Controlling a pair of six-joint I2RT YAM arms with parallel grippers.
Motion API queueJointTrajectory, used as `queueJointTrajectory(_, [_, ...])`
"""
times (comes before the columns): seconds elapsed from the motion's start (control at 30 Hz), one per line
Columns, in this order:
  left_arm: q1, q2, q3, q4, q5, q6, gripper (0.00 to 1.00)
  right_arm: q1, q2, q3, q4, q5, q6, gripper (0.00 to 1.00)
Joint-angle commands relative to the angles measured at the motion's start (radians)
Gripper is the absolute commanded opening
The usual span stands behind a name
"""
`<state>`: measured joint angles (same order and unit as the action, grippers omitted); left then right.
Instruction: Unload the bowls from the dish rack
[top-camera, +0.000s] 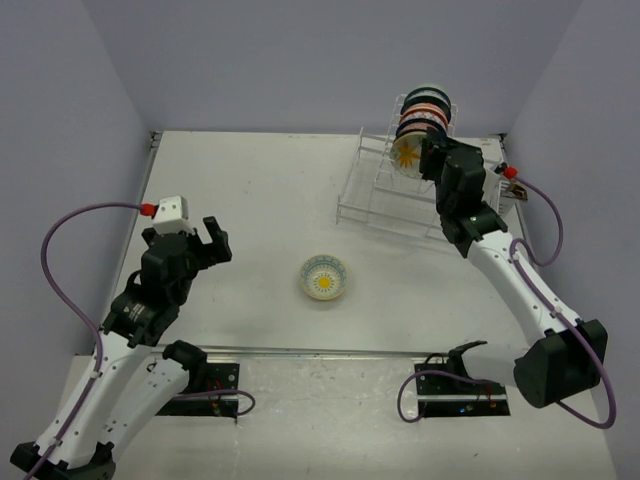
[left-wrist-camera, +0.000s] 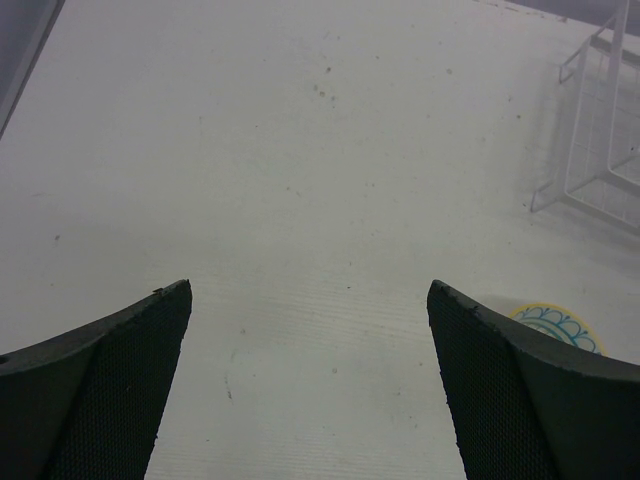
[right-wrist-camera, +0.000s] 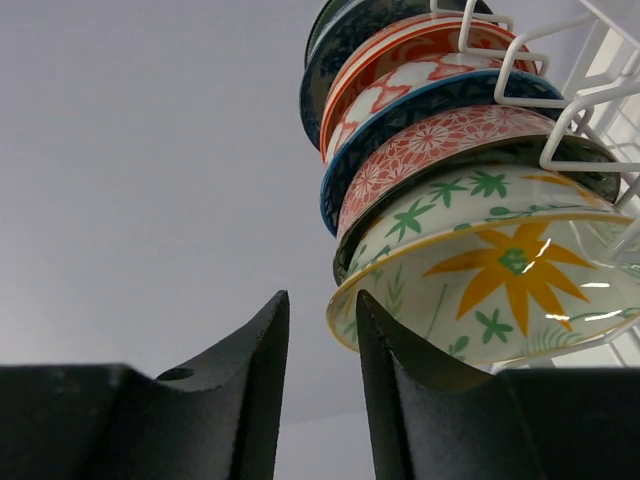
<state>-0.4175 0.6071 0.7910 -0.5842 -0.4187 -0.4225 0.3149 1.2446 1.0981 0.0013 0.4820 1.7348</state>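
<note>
The dish rack (top-camera: 370, 195) stands at the back right, and several patterned bowls (top-camera: 425, 115) sit upright in its tall tier. Frontmost is a cream bowl with a yellow flower and green leaves (right-wrist-camera: 500, 290). My right gripper (right-wrist-camera: 322, 295) is at that bowl's rim with its jaws narrowed. The rim's edge sits just inside the gap, against the right finger and apart from the left one. Another bowl (top-camera: 324, 277), with a blue pattern and a yellow centre, lies on the table in the middle. My left gripper (top-camera: 215, 240) hovers wide open over the left side, holding nothing.
White rack wires (right-wrist-camera: 560, 140) cross over the stacked bowls. In the left wrist view the rack's low base (left-wrist-camera: 600, 150) is at the far right and the table bowl (left-wrist-camera: 560, 322) peeks from behind the right finger. Purple cables loop beside both arms.
</note>
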Motion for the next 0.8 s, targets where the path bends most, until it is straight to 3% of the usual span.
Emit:
queueJointTrajectory(0.0, [0.002,-0.015,-0.003,0.052,0.023,0.031,1.00,-0.002,-0.007,-0.018,0.105,0.055,0.049,0.33])
queueJointTrajectory(0.4, [0.002,-0.026,-0.004,0.053,0.026,0.034,1.00,-0.002,0.003,-0.029,0.098,0.092,0.049,0.29])
queueJointTrajectory(0.67, [0.002,-0.024,-0.004,0.053,0.017,0.034,1.00,-0.002,0.010,-0.040,0.088,0.089,0.060,0.19])
queueJointTrajectory(0.77, [0.002,-0.026,-0.003,0.052,0.012,0.033,1.00,-0.002,0.003,-0.050,0.089,0.089,0.062,0.08])
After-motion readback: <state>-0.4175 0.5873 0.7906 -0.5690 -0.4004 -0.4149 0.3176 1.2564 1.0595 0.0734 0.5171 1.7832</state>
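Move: The right gripper's half-open fingers already straddle the upper right rim of the flower bowl, the nearest in the rack; its middle lies some 6 cm below them, 3 cm left and 2 cm ahead. The pink bowl nests just behind, about 5 cm ahead, 2 cm left and 5 cm lower than the hand. From the left gripper the flower bowl is roughly 42 cm right, 20 cm ahead and 5 cm higher. Hold the right gripper almost in place at the flower bowl's rim, letting it ease only about 1 cm to the right and turn a few degrees, one finger inside the bowl and the other outside. Close the fingers steadily from under half open to nearly shut, so they pinch the thin rim between their tips. ##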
